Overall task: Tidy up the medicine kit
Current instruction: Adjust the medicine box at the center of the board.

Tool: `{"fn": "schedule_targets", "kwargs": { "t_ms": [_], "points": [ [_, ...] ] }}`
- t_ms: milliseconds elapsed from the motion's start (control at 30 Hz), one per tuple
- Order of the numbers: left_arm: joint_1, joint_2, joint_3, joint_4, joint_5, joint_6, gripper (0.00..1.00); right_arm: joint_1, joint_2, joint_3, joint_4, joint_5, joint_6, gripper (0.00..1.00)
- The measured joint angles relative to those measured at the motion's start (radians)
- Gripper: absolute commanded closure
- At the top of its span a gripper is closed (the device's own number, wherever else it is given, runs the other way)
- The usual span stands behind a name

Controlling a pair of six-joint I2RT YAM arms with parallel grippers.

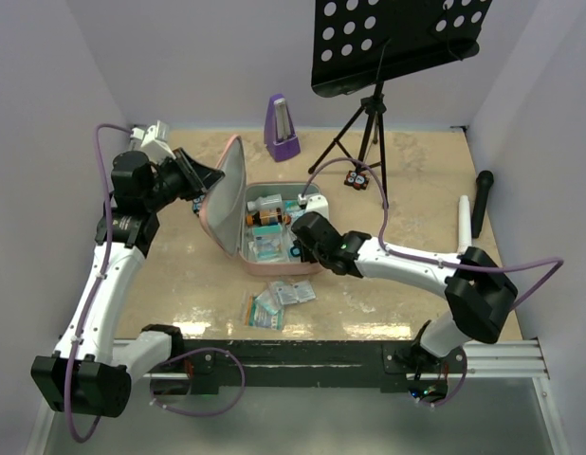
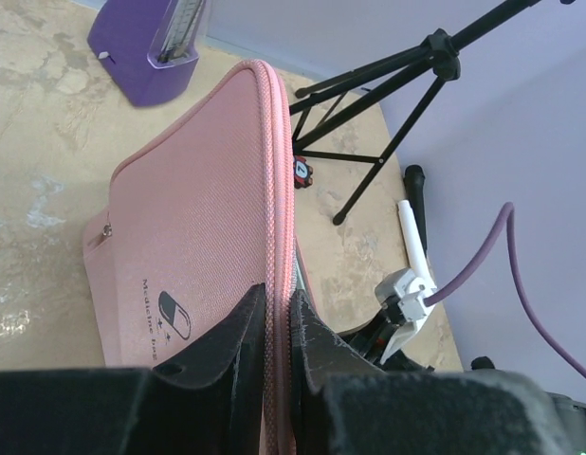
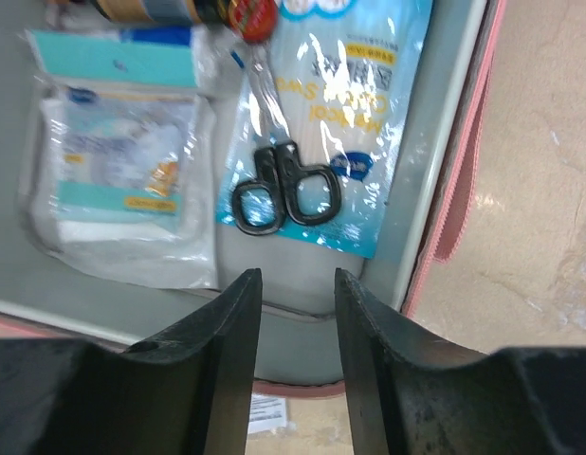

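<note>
The pink medicine kit [image 1: 238, 248] lies open in the middle of the table, its lid [image 1: 227, 190] standing nearly upright. My left gripper [image 1: 210, 178] is shut on the lid's zip edge [image 2: 279, 190], one finger on each side, with the pill logo [image 2: 173, 316] on the outer face. My right gripper [image 3: 298, 284] hangs open and empty over the kit's near rim [image 3: 435, 171]. Below it black scissors [image 3: 283, 190] rest on a blue swab packet [image 3: 355, 104], beside a clear gauze packet [image 3: 122, 161].
Several loose packets [image 1: 274, 301] lie on the table in front of the kit. A purple metronome [image 1: 281, 128] and a music stand tripod [image 1: 369, 114] stand behind it. A black microphone [image 1: 483, 199] and a white tube [image 1: 464, 223] lie at the right.
</note>
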Motion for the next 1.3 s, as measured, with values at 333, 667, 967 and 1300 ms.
{"fn": "schedule_targets", "kwargs": {
  "t_ms": [333, 667, 967, 1300],
  "points": [
    [-0.010, 0.000, -0.017, 0.036, 0.007, -0.037, 1.00, -0.006, -0.008, 0.409, -0.006, -0.121, 0.072, 0.32],
    [-0.019, -0.002, -0.028, 0.050, 0.007, -0.040, 1.00, -0.023, 0.191, 0.612, 0.051, -0.238, 0.158, 0.31],
    [-0.021, -0.005, -0.045, 0.079, 0.012, -0.043, 1.00, -0.024, 0.289, 0.648, -0.008, -0.243, 0.161, 0.32],
    [-0.026, -0.007, -0.046, 0.078, 0.008, -0.040, 1.00, -0.034, 0.268, 0.657, -0.031, -0.200, 0.154, 0.32]
  ]
}}
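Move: The right hand is low at the near right corner of the box; the standing lid's middle lies some 16 cm to its left, 7 cm ahead and 9 cm higher. Inside the box, the scissors are about 4 cm ahead, 2 cm left and 5 cm below, and the brown bottle roughly 9 cm ahead, 9 cm left and 5 cm below. The left hand already grips the lid's edge, with the lid's middle about 10 cm below it, 4 cm right and 2 cm back. The right hand lifts quickly out of the box's near right corner, climbing over 20 cm while swinging left and somewhat forward over the contents, rolling some 30 degrees so its left side rises and opening its fingers plainly wider. It then sinks about 9 cm on its way to the lid's inner face, creeps slightly up and forward and eases back right about a centimetre, ending close to the face, while the left hand keeps its pinch on the lid's edge and drifts just a centimetre right. ##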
